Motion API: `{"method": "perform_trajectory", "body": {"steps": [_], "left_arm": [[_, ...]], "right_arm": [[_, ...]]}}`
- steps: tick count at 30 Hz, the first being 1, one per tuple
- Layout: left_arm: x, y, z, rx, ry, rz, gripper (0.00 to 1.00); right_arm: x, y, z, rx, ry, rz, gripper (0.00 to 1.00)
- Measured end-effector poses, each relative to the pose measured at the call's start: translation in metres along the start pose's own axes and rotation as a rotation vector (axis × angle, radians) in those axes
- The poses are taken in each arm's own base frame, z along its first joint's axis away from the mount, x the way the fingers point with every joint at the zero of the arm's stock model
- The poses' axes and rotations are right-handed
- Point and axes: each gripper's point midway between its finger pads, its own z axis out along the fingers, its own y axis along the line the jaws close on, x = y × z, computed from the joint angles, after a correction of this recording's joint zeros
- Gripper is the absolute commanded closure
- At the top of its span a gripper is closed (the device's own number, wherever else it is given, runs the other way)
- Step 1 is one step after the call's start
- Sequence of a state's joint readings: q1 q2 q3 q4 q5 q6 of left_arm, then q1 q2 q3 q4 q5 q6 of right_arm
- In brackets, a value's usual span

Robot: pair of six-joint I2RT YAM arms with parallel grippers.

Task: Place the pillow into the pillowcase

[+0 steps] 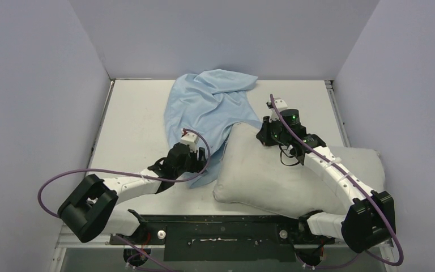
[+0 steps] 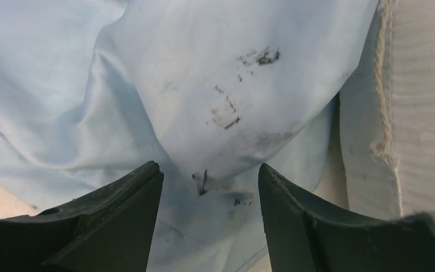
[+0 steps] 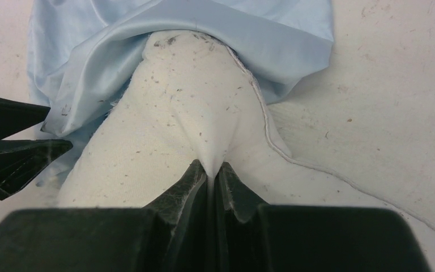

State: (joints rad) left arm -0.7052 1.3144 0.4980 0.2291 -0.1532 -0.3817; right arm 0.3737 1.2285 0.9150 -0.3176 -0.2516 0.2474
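The off-white pillow (image 1: 294,178) lies across the near right of the table. The light blue pillowcase (image 1: 209,107) lies crumpled at the back middle. In the right wrist view the pillowcase's edge (image 3: 204,22) drapes over the pillow's far corner (image 3: 175,102). My right gripper (image 1: 265,136) is shut on a pinch of pillow fabric just behind that corner (image 3: 209,170). My left gripper (image 1: 201,154) is open, its jaws on either side of a smudged fold of the pillowcase (image 2: 215,85) without closing on it (image 2: 209,173). The pillow's seam (image 2: 425,113) shows at the right of that view.
The white table (image 1: 136,113) is enclosed by grey walls on the left, back and right. The pillow's right end (image 1: 371,164) reaches past the table's right edge. Purple cables (image 1: 62,178) loop beside both arms. The left gripper's fingers (image 3: 11,153) show at the left of the right wrist view.
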Motion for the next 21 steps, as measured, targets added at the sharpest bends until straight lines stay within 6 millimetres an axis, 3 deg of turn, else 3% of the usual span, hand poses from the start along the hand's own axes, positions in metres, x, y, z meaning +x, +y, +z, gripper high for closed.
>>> {"method": "perform_trajectory", "body": {"steps": [2,5,7,11,14,18,21], "left_arm": [[-0.003,-0.002,0.008,0.007,-0.018,0.002,0.54],[-0.006,-0.003,0.020,-0.002,-0.004,0.032,0.90],[-0.013,-0.004,0.023,-0.009,-0.006,0.061,1.00],[-0.030,-0.006,0.019,-0.002,-0.038,0.100,1.00],[-0.046,-0.008,0.009,0.014,-0.062,0.134,1.00],[-0.077,-0.016,-0.001,0.039,-0.110,0.161,1.00],[-0.095,-0.017,-0.006,0.053,-0.136,0.164,1.00]], "right_arm": [[0.000,0.000,0.000,-0.001,0.001,0.000,1.00],[0.001,0.001,0.000,-0.005,0.002,0.000,1.00],[0.001,0.002,-0.001,-0.008,0.004,-0.001,1.00],[0.006,0.006,-0.005,-0.026,0.023,-0.001,1.00],[0.017,0.024,-0.010,-0.065,0.062,-0.027,1.00],[0.042,0.077,-0.032,-0.183,0.123,-0.097,1.00],[0.059,0.104,-0.052,-0.255,0.162,-0.125,1.00]]}}
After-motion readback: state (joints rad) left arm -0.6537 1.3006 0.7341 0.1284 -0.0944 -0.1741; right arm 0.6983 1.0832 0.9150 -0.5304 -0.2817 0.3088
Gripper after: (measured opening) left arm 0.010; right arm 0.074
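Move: The smudged near fold of the pillowcase lies about 3 cm ahead of the left hand, 1 cm to its right and 1 cm below. From that hand the pillow's left edge is roughly 8 cm right and level fore and aft, its leading corner some 12 cm ahead and 12 cm right. The right hand grips the pillow; from it that corner is about 6 cm ahead, 9 cm left, and the fold some 19 cm left, 3 cm back, 10 cm lower. The pillowcase's near fold is pinched as the left hand slides about 3 cm forward, slightly right, and shuts its fingers, then is carried up some 8 cm and a little farther forward, the fingertips tipping up. The right hand, still gripping the pillow, waits at first, then sweeps it back about 11 cm and left 6 cm, turning nearly 20 degrees counter-clockwise. ##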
